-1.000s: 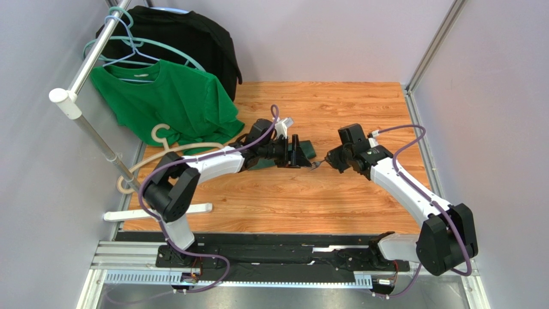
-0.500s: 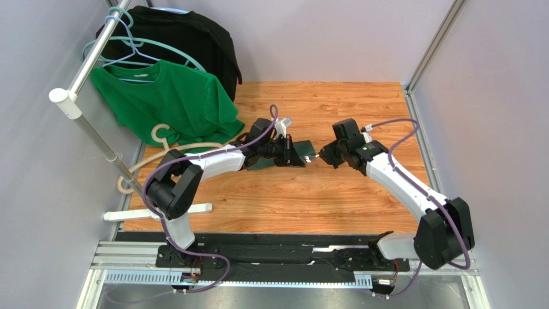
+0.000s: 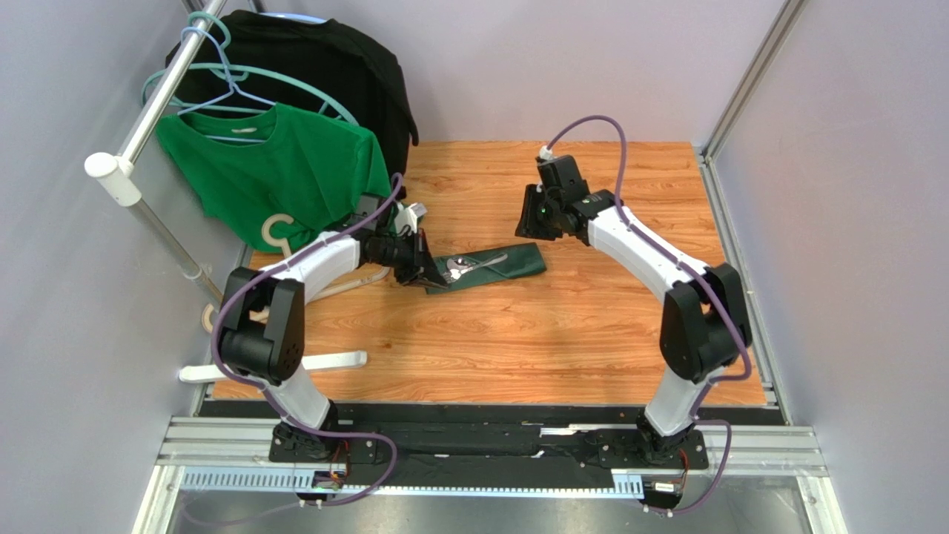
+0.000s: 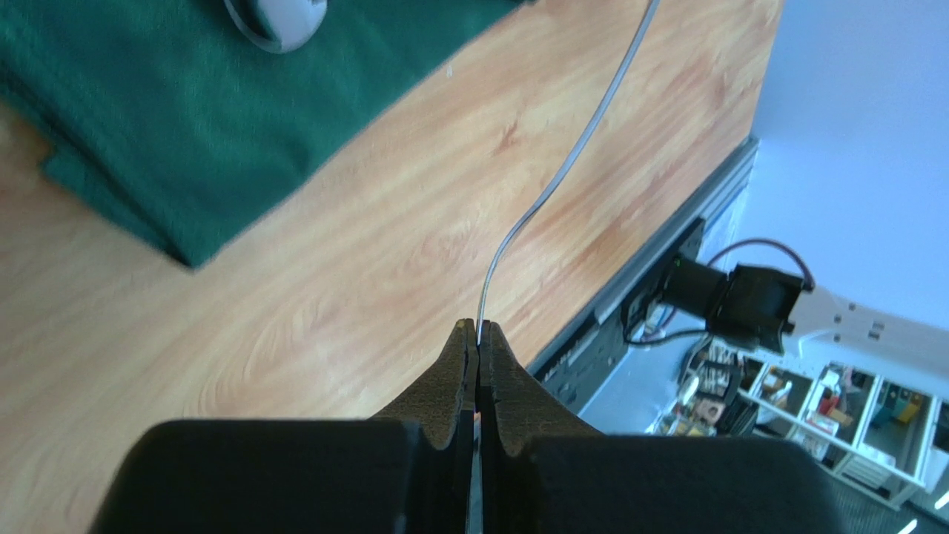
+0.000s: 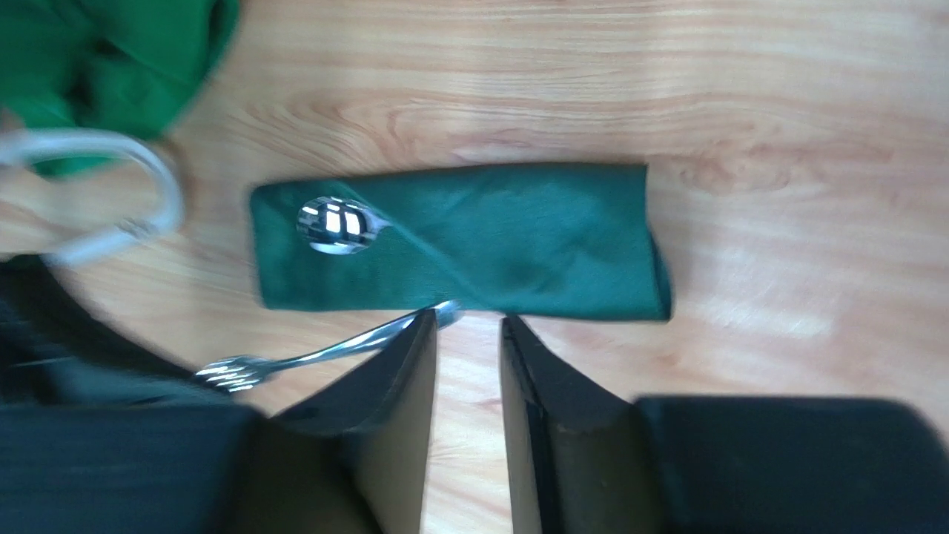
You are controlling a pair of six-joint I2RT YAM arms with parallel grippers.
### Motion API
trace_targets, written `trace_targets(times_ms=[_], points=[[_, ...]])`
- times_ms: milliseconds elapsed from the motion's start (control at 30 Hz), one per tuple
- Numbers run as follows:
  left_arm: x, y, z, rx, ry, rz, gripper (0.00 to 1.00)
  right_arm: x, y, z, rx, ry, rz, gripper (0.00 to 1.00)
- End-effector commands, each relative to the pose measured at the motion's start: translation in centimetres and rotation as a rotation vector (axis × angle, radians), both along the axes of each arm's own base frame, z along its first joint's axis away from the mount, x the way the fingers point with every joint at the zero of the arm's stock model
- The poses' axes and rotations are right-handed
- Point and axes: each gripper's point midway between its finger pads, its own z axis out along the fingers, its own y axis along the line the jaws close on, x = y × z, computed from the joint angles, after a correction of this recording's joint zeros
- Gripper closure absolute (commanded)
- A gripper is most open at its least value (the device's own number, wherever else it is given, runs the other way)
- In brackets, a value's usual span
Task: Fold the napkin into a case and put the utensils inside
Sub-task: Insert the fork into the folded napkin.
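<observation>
The napkin lies folded as a narrow dark green case (image 3: 507,267) (image 5: 501,239) (image 4: 167,122) on the wooden table. A spoon bowl (image 5: 334,223) (image 4: 273,13) pokes out near its left end. My left gripper (image 3: 429,270) (image 4: 478,328) is shut on a thin fork (image 5: 334,350) (image 4: 557,178). The fork's tines are at the gripper and its handle reaches toward the case's near edge. My right gripper (image 3: 532,217) (image 5: 468,323) hangs open above the table behind the case, with nothing between its fingers.
A bright green T-shirt (image 3: 279,167) (image 5: 100,67) and a black garment (image 3: 323,67) hang on a rack (image 3: 145,211) at the back left. A cream hanger (image 3: 279,234) and a white hanger hook (image 5: 123,189) lie left of the case. Grey walls close in both sides.
My left gripper has shut on the fork and drawn back to the left. My right gripper has let go of the fork, opened, and pulled back and up toward the far side.
</observation>
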Motion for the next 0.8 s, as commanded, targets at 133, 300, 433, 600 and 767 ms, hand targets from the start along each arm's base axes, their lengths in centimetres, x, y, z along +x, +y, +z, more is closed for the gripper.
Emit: trace_targets(times_ms=[133, 300, 433, 600, 767], points=[[-3.3, 3.1, 3.3, -0.015, -0.035, -0.092, 1.00, 1.2, -0.3, -6.1, -0.170, 0.081, 0.163, 1.00], [-3.7, 4.5, 1.5, 0.013, 0.044, -0.100, 1.00, 1.6, -1.7, -8.3, -0.259, 0.102, 0.144, 1.00], [-3.1, 5.1, 0.2, 0.055, 0.061, -0.100, 1.00, 1.9, -2.3, -9.2, -0.298, 0.101, 0.135, 1.00], [-1.7, 5.2, -0.3, 0.077, 0.065, -0.085, 1.00, 2.0, -2.3, -10.3, -0.301, 0.115, 0.147, 1.00], [-0.3, 5.1, -0.5, 0.086, 0.064, -0.073, 1.00, 2.2, -2.0, -10.9, -0.301, 0.120, 0.161, 1.00]])
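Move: The left hand holds the fork by its tined end; the folded napkin's slanting pocket mouth lies about 7 cm ahead, 5 cm right and 6 cm below, with the spoon bowl 8 ahead, 2 right. From the right hand, the napkin's right end is straight ahead 0 cm, 2 cm right and 12 below, the spoon bowl 11 cm left, level with the hand. Right hand drops about 11 cm, closing, onto the napkin's right end; left draws the held fork 5 cm left. ##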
